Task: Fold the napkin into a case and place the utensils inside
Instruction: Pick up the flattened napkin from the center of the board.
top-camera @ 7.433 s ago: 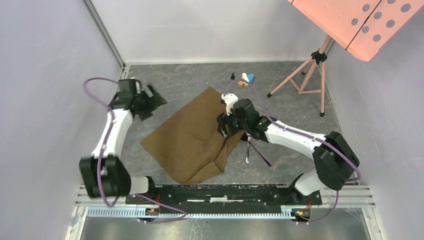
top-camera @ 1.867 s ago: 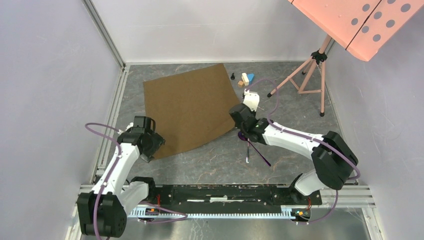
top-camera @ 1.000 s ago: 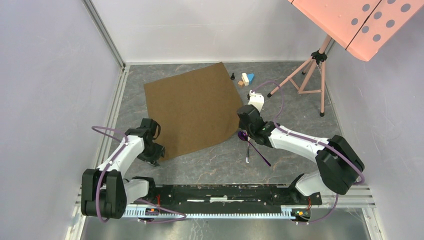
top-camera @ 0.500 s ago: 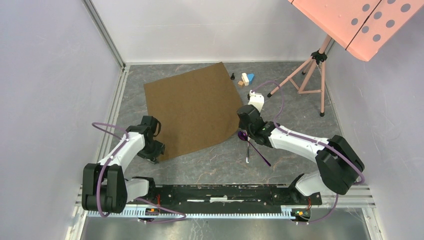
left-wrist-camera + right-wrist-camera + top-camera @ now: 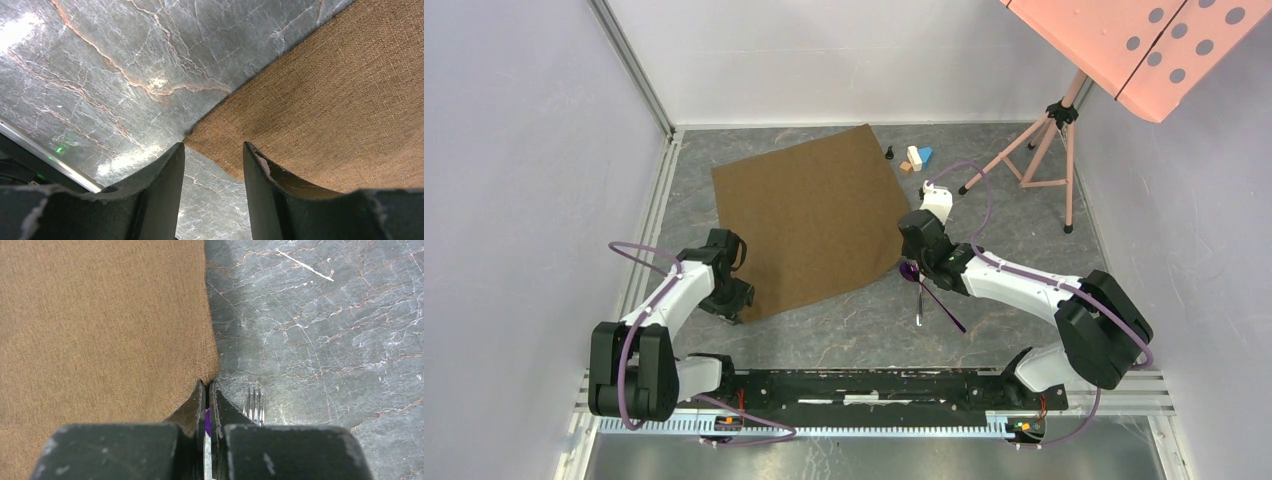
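Observation:
The brown napkin (image 5: 809, 215) lies spread flat in the middle of the table. My left gripper (image 5: 736, 300) stands open just short of its near-left corner; in the left wrist view that napkin corner (image 5: 200, 136) sits right ahead of the gap of the left gripper (image 5: 213, 145). My right gripper (image 5: 907, 263) is shut at the near-right corner, where the napkin (image 5: 100, 325) tapers into the tips of the right gripper (image 5: 207, 382). The purple spoon (image 5: 912, 271) lies under that gripper, its handle running toward me. The silver fork (image 5: 919, 305) lies beside it, with the fork tines (image 5: 254, 405) showing.
Small coloured toy blocks (image 5: 914, 158) and a tiny black piece (image 5: 889, 152) lie past the napkin's far-right corner. A pink tripod stand (image 5: 1034, 150) stands at the back right under a pink perforated board (image 5: 1144, 40). Walls enclose the table on three sides.
Seven seconds ago the napkin lay rumpled under the open right gripper; now it lies flat. The left arm came down to the near-left corner. Over the last second only the left arm moved, slowly.

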Robot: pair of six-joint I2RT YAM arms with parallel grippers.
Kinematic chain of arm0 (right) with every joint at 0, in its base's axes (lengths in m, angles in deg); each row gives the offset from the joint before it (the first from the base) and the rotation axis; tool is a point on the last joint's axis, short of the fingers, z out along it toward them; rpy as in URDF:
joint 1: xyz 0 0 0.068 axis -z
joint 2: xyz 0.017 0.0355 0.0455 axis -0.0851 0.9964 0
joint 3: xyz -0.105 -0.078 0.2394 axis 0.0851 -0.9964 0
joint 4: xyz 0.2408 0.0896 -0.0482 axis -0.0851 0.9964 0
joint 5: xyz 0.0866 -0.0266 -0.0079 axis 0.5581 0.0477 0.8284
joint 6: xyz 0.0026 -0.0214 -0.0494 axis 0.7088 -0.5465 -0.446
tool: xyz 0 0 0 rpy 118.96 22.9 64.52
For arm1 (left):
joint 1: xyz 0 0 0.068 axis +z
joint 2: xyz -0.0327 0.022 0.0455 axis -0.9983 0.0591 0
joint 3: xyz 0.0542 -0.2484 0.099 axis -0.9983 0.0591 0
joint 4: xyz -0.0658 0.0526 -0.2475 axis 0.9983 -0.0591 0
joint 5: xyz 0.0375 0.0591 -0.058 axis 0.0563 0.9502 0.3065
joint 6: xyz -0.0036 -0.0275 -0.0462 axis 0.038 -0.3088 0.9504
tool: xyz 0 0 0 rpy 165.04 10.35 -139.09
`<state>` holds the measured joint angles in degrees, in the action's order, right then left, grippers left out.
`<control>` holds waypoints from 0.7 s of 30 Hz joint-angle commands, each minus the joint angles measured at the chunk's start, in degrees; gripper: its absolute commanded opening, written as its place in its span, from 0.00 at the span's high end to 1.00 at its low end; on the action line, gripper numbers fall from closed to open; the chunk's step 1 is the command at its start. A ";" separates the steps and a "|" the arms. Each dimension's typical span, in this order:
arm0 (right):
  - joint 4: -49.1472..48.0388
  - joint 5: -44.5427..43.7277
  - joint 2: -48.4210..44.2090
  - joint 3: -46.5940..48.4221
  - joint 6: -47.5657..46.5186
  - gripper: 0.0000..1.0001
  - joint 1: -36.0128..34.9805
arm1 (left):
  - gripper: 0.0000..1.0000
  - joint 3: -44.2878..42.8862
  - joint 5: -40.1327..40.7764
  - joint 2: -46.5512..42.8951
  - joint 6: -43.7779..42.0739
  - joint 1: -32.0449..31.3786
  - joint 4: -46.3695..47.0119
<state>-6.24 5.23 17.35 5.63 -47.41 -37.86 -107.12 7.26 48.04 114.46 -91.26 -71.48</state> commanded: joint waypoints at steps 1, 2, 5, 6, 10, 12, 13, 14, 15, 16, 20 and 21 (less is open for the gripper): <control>-1.18 -1.81 -1.71 -0.40 -0.14 1.00 -0.14 | 0.47 1.32 1.43 0.16 1.11 -0.19 1.85; -1.20 -1.73 -1.71 -0.40 -0.14 1.00 -0.15 | 0.47 2.00 1.24 0.25 1.21 -0.23 2.80; -1.19 -1.60 -1.68 -0.43 -0.11 1.00 -0.15 | 0.48 3.23 1.74 0.94 1.19 -0.19 4.81; -1.14 -1.56 -1.74 -0.49 -0.11 1.00 -0.12 | 0.49 3.34 1.85 1.53 1.24 -0.21 5.26; -0.91 -1.59 -1.99 -0.62 -0.06 1.00 -0.13 | 0.53 4.38 2.52 3.28 1.39 -0.19 7.31; -0.80 -1.58 -2.16 -0.67 -0.12 1.00 -0.14 | 0.65 4.81 2.95 3.95 1.31 -0.19 8.35; -0.67 -1.63 -2.17 -0.71 -0.09 1.00 -0.15 | 0.70 4.99 3.04 4.39 1.18 -0.19 8.80; -0.59 -1.46 -2.21 -0.70 -0.12 1.00 -0.15 | 0.73 5.16 3.09 4.81 0.96 -0.23 9.36; -0.54 -1.28 -2.36 -0.74 -0.21 1.00 -0.15 | 0.75 5.24 3.14 5.06 0.82 -0.10 9.63; -0.57 -0.89 -2.30 -0.76 -0.37 1.00 -0.15 | 0.82 5.21 3.10 5.17 0.37 -0.04 9.92; -2.21 3.00 -2.88 -0.65 -5.04 1.00 -0.15 | 0.98 3.90 3.28 0.68 -2.58 -0.06 10.14; -2.63 4.14 -3.57 -0.87 -6.46 1.00 -0.17 | 0.98 3.24 3.68 -2.04 -3.61 0.03 9.68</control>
<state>-6.22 6.04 17.13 5.19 -48.63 -37.86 -104.96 6.61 49.22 114.20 -91.26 -66.34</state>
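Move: Just beneath the left fingers, which straddle it, lies the napkin's near-left corner, about 1 cm back, 1 cm left and 2 cm below the left hand. From that hand the napkin's middle is some 25 cm ahead and 18 cm right, and the table's near rail about 14 cm straight back. From the right hand, already holding the near-right corner, the near-left one lies roughly 42 cm left, 16 cm back and 10 cm below. Sinking about 1.5 cm onto the near-left napkin corner with a slight draw back, the left hand keeps its fingers pointing down, then shuts them from half open to nearly closed, pinching the cloth while easing about 1 cm forward. The right hand stays put, its fingers still shut on the near-right corner. ##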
